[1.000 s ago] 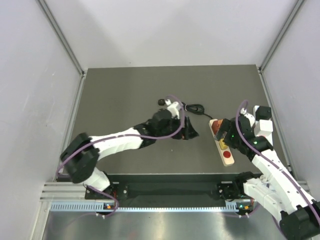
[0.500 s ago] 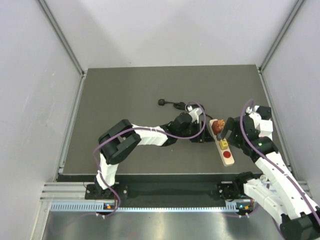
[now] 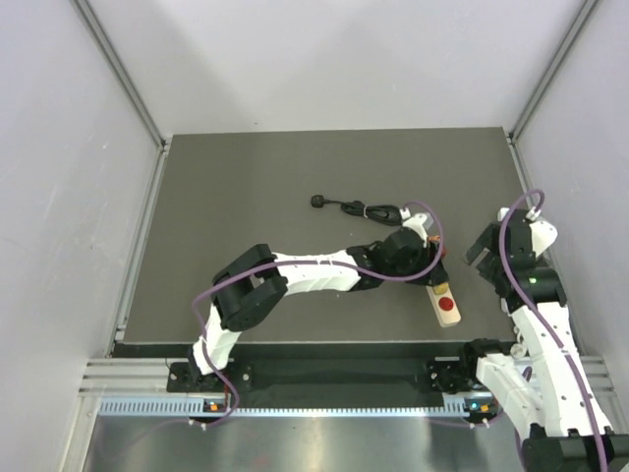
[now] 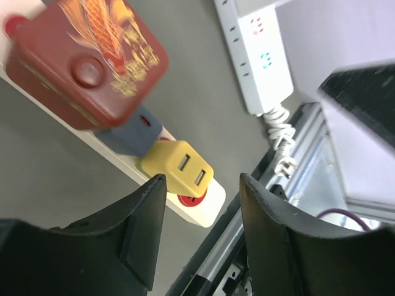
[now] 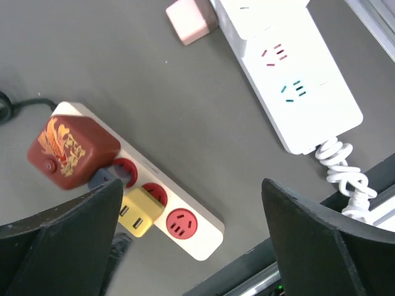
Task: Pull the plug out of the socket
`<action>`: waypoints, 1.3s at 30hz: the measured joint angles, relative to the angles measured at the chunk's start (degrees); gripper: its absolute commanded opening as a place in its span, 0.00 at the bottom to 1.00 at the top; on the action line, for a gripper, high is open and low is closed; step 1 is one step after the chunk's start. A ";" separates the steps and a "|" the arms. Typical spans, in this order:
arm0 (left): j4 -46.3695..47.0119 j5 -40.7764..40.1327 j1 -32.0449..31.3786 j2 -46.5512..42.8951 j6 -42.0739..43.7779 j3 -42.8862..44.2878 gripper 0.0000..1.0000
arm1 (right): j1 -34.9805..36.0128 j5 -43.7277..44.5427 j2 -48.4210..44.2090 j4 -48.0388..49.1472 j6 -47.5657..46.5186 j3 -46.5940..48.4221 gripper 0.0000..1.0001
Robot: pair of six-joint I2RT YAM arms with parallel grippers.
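A white socket strip (image 5: 203, 237) with red sockets lies near the table's front right. Three plugs sit in it: a red-brown plug (image 5: 71, 154) with a gold dragon print, a blue adapter (image 4: 131, 134) and a yellow plug (image 4: 179, 169) with two USB slots. My left gripper (image 4: 202, 180) hovers over the strip, jaws part-way open and empty, its left fingertip close beside the yellow plug. From above, the left gripper (image 3: 428, 265) covers the strip's far end. My right gripper (image 5: 191, 184) is wide open and empty, raised to the right of the strip (image 3: 447, 307).
A second white power strip (image 5: 290, 80) with a coiled cord lies right of the first, with a small pink block (image 5: 191, 12) by its far end. A black cable with a plug (image 3: 346, 206) lies mid-table. The table's front edge and rail (image 3: 334, 349) are close by.
My left arm swung right across the table until its gripper was over the strip, and its jaws narrowed. My right gripper drew back from the strip to the right.
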 measured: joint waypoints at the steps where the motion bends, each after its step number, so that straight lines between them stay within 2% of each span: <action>1: -1.40 -1.46 -0.76 0.31 0.15 0.83 0.55 | -1.46 -1.09 0.04 0.35 -0.96 0.15 0.91; 7: -5.42 -7.08 -2.40 0.74 1.90 1.66 0.51 | -3.32 -9.38 0.96 0.63 -5.01 0.11 0.93; 9: -5.99 -7.61 -1.62 0.74 2.75 1.66 0.49 | -3.39 -11.82 0.59 0.63 -5.92 0.04 0.91; 15: -5.49 -4.09 2.67 0.74 3.91 1.75 0.33 | -3.39 -19.37 0.37 0.20 -8.39 -0.02 0.88; 21: -5.27 -0.04 5.88 0.83 4.55 5.31 0.20 | -3.37 -23.21 2.01 -1.99 -10.40 -0.02 0.75; 22: -5.16 0.87 6.40 0.87 4.52 6.27 0.20 | -3.30 -23.96 1.97 -2.19 -10.95 -0.02 0.68; 24: -4.26 2.91 7.04 1.68 4.35 8.81 0.20 | -2.82 -25.86 2.10 -2.29 -11.72 -0.04 0.66; 30: -1.53 7.89 8.02 6.69 3.67 14.97 0.15 | 0.24 -28.00 6.95 -2.38 -12.87 -0.04 0.68; 39: -0.98 10.88 8.07 10.32 2.93 14.27 0.15 | 3.45 -27.96 15.74 -1.90 -13.49 -0.04 0.65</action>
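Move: The red plug lies about 9 cm ahead of the left gripper, 1 cm to its right and 8 cm lower. From the right gripper, the yellow plug is some 8 cm to the left, level fore and aft, and 13 cm down; the grey plug is 4 cm ahead and 8 cm left, while the red one is 8 cm ahead and 10 cm left. From the left gripper, the yellow plug is 2 cm ahead and 3 cm right, the grey 5 cm ahead and 2 cm right. Bring the left gripper forward about 7 cm along the strip from the yellow plug to the red one, dipping a little, then rising and coming down again, and close its fingers most of the way. Meanwhile swing the open right gripper about 9 cm left and 6 cm down towards the yellow plug, turning it some 30 degrees counter-clockwise, tipping its fingers down and narrowing them partly. ##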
